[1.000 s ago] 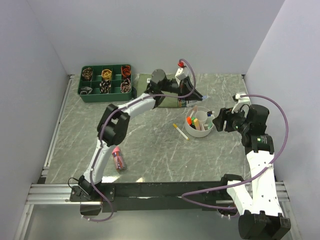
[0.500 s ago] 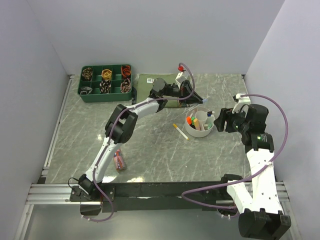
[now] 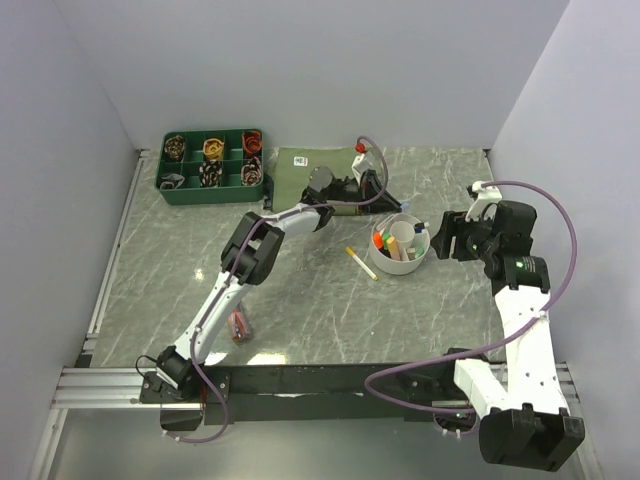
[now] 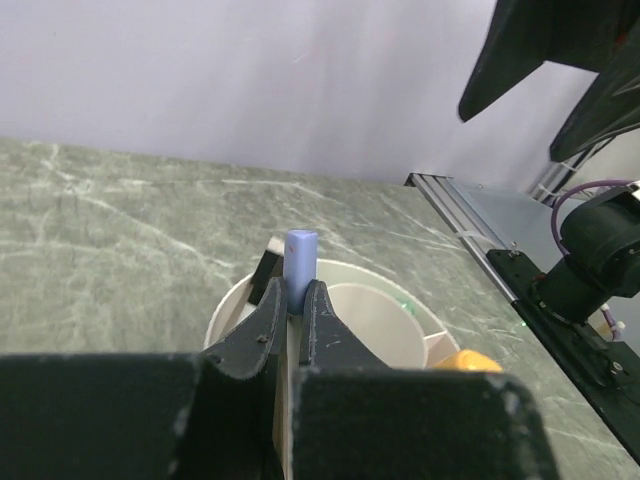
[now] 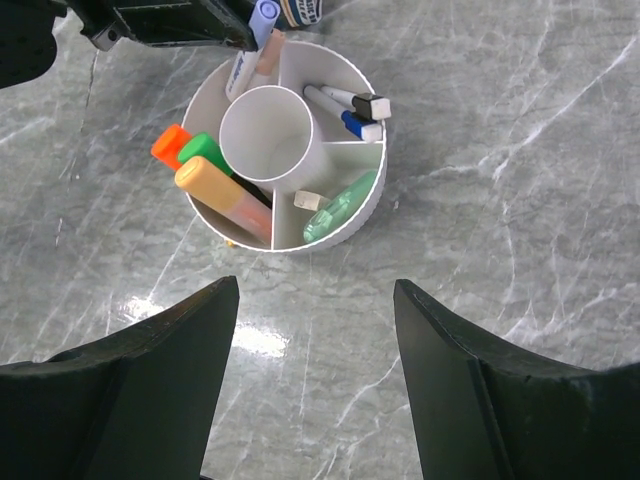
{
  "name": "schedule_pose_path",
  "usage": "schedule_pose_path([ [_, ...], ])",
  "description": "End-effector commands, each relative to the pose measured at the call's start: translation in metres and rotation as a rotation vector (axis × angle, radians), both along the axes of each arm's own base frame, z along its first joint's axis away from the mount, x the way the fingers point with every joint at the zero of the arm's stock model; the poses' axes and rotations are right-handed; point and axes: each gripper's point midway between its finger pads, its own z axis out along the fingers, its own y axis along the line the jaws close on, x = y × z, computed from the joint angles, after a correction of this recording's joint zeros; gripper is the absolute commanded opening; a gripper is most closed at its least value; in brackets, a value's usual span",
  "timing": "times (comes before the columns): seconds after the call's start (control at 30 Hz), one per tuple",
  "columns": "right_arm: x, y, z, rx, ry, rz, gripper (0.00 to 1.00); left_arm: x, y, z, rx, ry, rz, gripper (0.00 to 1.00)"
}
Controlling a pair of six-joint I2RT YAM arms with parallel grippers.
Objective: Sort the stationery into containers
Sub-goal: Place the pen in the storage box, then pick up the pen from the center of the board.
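The white round organiser (image 5: pixel 372 205) stands right of centre, also in the top view (image 3: pixel 420 262). It holds orange and green highlighters (image 5: pixel 215 190), black- and blue-capped pens (image 5: pixel 350 103) and a clear green piece (image 5: pixel 340 205). Its central cup (image 5: pixel 266 130) looks empty. My left gripper (image 4: pixel 294 296) is shut on a blue-capped pen (image 4: pixel 301 260), held over the organiser's far rim (image 4: pixel 345 268); the top view shows it at the back edge (image 3: pixel 400 208). My right gripper (image 5: pixel 315 285) is open and empty, just right of the organiser (image 3: pixel 443 240). A yellow-capped pen (image 3: pixel 361 263) and a pink-capped tube (image 3: pixel 238 320) lie on the table.
A green compartment tray (image 3: pixel 212 165) with small items sits at the back left. A folded olive cloth (image 3: pixel 300 163) lies beside it, under the left arm. White walls close in the left, back and right sides.
My left gripper has come down to the organiser's far rim, carrying the pen. The right arm has barely shifted.
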Motion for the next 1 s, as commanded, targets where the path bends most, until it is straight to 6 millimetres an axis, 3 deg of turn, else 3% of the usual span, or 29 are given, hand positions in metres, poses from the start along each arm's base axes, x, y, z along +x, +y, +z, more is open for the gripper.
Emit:
schedule_pose_path([
  [0.0, 0.007, -0.004, 0.018, -0.010, -0.044, -0.014, 0.71, 0.015, 0.008, 0.016, -0.045, -0.042, 0.043, 0.05],
  [0.03, 0.009, -0.004, 0.017, -0.009, -0.040, -0.013, 0.71, 0.015, 0.011, 0.018, -0.048, -0.044, 0.045, 0.22],
  [0.07, 0.009, -0.004, 0.016, -0.008, -0.038, -0.013, 0.71, 0.015, 0.013, 0.013, -0.041, -0.033, 0.045, 0.28],
  [0.23, 0.019, -0.003, 0.023, 0.001, -0.049, -0.002, 0.71, 0.014, 0.033, 0.029, -0.056, -0.084, 0.050, 0.47],
  [0.47, 0.028, 0.009, 0.042, 0.027, -0.086, 0.055, 0.72, 0.027, 0.067, 0.061, -0.064, -0.161, 0.088, 0.54],
  [0.5, 0.027, 0.016, 0.046, 0.023, -0.091, 0.084, 0.72, 0.025, 0.075, 0.081, -0.080, -0.190, 0.098, 0.55],
  [0.57, 0.028, 0.026, 0.046, 0.008, -0.093, 0.124, 0.72, 0.031, 0.096, 0.086, -0.068, -0.183, 0.135, 0.55],
  [0.6, 0.027, 0.040, 0.048, 0.008, -0.100, 0.172, 0.72, 0.028, 0.107, 0.110, -0.077, -0.212, 0.156, 0.55],
  [0.63, 0.029, 0.043, 0.047, 0.003, -0.100, 0.175, 0.72, 0.034, 0.123, 0.099, -0.044, -0.166, 0.194, 0.56],
  [0.67, 0.028, 0.056, 0.046, 0.011, -0.096, 0.209, 0.71, 0.032, 0.132, 0.100, -0.027, -0.150, 0.214, 0.57],
  [0.7, 0.029, 0.066, 0.048, 0.014, -0.106, 0.240, 0.71, 0.026, 0.146, 0.120, -0.020, -0.158, 0.242, 0.57],
  [0.73, 0.031, 0.079, 0.042, 0.008, -0.090, 0.273, 0.71, 0.022, 0.162, 0.098, 0.031, -0.083, 0.269, 0.60],
  [0.77, 0.032, 0.087, 0.039, 0.007, -0.081, 0.291, 0.71, 0.008, 0.173, 0.118, 0.029, -0.101, 0.283, 0.61],
  [0.8, 0.038, 0.093, 0.042, 0.003, -0.092, 0.301, 0.71, 0.006, 0.185, 0.104, 0.085, -0.039, 0.313, 0.63],
  [0.83, 0.045, 0.103, 0.031, -0.020, -0.059, 0.313, 0.71, -0.006, 0.193, 0.082, 0.140, 0.035, 0.326, 0.63],
  [0.87, 0.051, 0.107, 0.029, -0.036, -0.054, 0.318, 0.70, -0.019, 0.201, 0.097, 0.151, 0.023, 0.350, 0.63],
  [0.9, 0.060, 0.112, 0.040, -0.047, -0.084, 0.321, 0.70, -0.022, 0.205, 0.084, 0.210, -0.020, 0.388, 0.62],
  [0.93, 0.068, 0.123, 0.030, -0.062, -0.052, 0.343, 0.70, -0.024, 0.214, 0.049, 0.379, 0.134, 0.479, 0.63],
  [0.97, 0.076, 0.126, 0.030, -0.076, -0.050, 0.340, 0.70, -0.036, 0.221, 0.053, 0.435, 0.098, 0.507, 0.63],
])
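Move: The left hand still pinches the blue-capped pen by its cap, over the storage box, whose middle is about 4 cm back, 2 cm right and 8 cm below. The yellow-capped pen lies some 7 cm back, 8 cm left and 13 cm down, the towel's patterned end 8 cm forward and 6 cm left. From the empty right hand the yellow-capped pen is roughly 5 cm ahead, 17 cm left and 17 cm below; the storage box is 9 cm ahead, 7 cm left and 13 cm down. The left fingers open and let go of the blue-capped pen, easing forward and slightly down clear of it, then sweep about 20 cm left and up, away from the storage box over the towel, turning counter-clockwise. The right hand, open and touching nothing, follows late, swinging some 11 cm left towards the yellow-capped pen and turning about 20 degrees counter-clockwise. ##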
